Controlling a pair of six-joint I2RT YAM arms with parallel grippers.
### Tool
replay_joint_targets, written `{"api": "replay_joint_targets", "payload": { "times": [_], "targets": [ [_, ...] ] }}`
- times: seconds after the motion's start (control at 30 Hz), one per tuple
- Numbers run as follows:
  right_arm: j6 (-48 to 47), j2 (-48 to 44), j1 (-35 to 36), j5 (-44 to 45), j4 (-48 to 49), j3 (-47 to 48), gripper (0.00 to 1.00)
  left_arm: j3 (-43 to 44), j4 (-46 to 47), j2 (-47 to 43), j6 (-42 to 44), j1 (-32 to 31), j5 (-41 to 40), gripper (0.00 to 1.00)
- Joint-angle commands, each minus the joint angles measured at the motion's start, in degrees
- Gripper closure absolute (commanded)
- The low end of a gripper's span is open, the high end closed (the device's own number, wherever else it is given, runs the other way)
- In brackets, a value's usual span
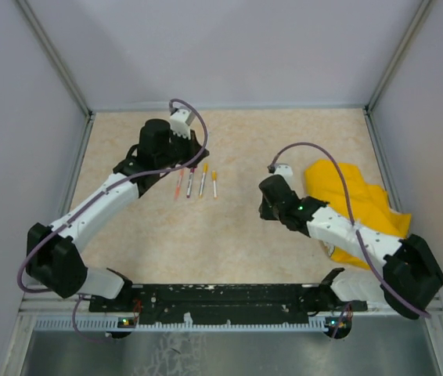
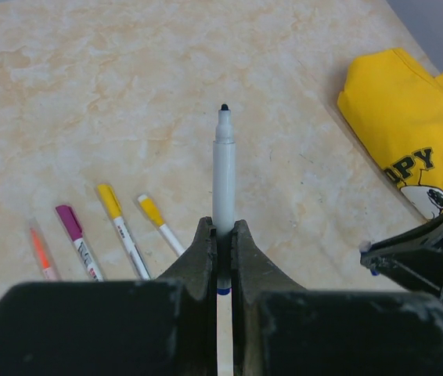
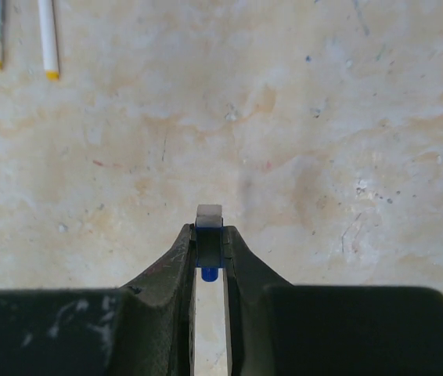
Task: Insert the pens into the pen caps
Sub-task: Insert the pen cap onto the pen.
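My left gripper [image 2: 221, 229] is shut on a grey pen [image 2: 224, 168]. The pen's bare dark tip points away from the wrist, above the table. My right gripper [image 3: 209, 232] is shut on a dark blue pen cap [image 3: 209, 244], whose pale end sticks out past the fingertips. In the top view the left gripper [image 1: 196, 155] hangs over the back of the table. The right gripper [image 1: 267, 205] is to its right, and the two are well apart. Several capped pens lie side by side on the table: orange-pink [image 2: 41, 254], purple [image 2: 77, 235] and two yellow-capped [image 2: 120, 227].
A crumpled yellow cloth [image 1: 354, 204] lies at the right of the table, under and behind the right arm. The row of capped pens [image 1: 196, 182] lies just in front of the left gripper. Walls enclose the table on three sides.
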Motion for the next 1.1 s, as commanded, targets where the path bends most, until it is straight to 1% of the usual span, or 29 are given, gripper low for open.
{"api": "replay_joint_targets", "payload": {
  "times": [0.0,0.1,0.23,0.4,0.5,0.63,0.77,1.07],
  "targets": [
    [4.2,-8.2,-3.2,4.0,8.4,-3.8,1.0,1.3,0.2,0.2,2.4,-3.5,0.5,1.0],
    [6.0,-14.2,-3.9,5.9,15.2,-7.8,1.0,-0.1,2.2,-0.1,2.9,-6.8,0.7,1.0],
    [8.7,-22.8,-3.9,8.1,27.2,-14.2,1.0,-2.0,5.5,-0.7,3.1,-9.9,3.8,1.0],
    [10.6,-29.9,-4.0,9.2,38.6,-19.3,1.0,-5.3,11.1,-2.7,2.9,-11.5,10.0,1.0],
    [10.6,-32.1,-4.0,9.8,44.7,-20.9,1.0,-7.4,14.6,-4.0,2.2,-11.8,13.8,1.0],
    [9.9,-32.2,-4.0,9.4,52.9,-21.6,1.0,-8.6,17.2,-4.4,1.8,-12.3,17.5,1.0],
    [7.9,-29.6,-4.0,6.8,58.8,-19.7,1.0,-8.9,18.6,-4.7,1.6,-12.4,20.9,1.0],
    [6.8,-21.9,-4.0,1.8,71.4,-15.4,1.0,-10.6,21.3,-6.4,2.1,-12.4,22.7,1.0]
  ]
}}
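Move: Pinched in the right fingers, the blue cap lies about 16 cm to the left hand's right, 11 cm back and 16 cm lower; the uncapped blue pen in the left fingers is therefore some 12 cm ahead of the right hand, 16 cm left and 19 cm up. On the table, 23 cm below the left hand, the nearest yellow-capped pen lies about 4 cm ahead and 3 cm right, with the purple-capped pen 5 cm ahead and 5 cm left. Rising about 20 cm and edging some 4 cm forward, the right hand carries the blue cap up towards the pen's tip, its fingers swinging from steeply down to nearly level and forward. Meanwhile the left hand brings the upright pen about 12 cm back and 10 cm right towards the cap, turning some 30 degrees clockwise; both keep their grips. ##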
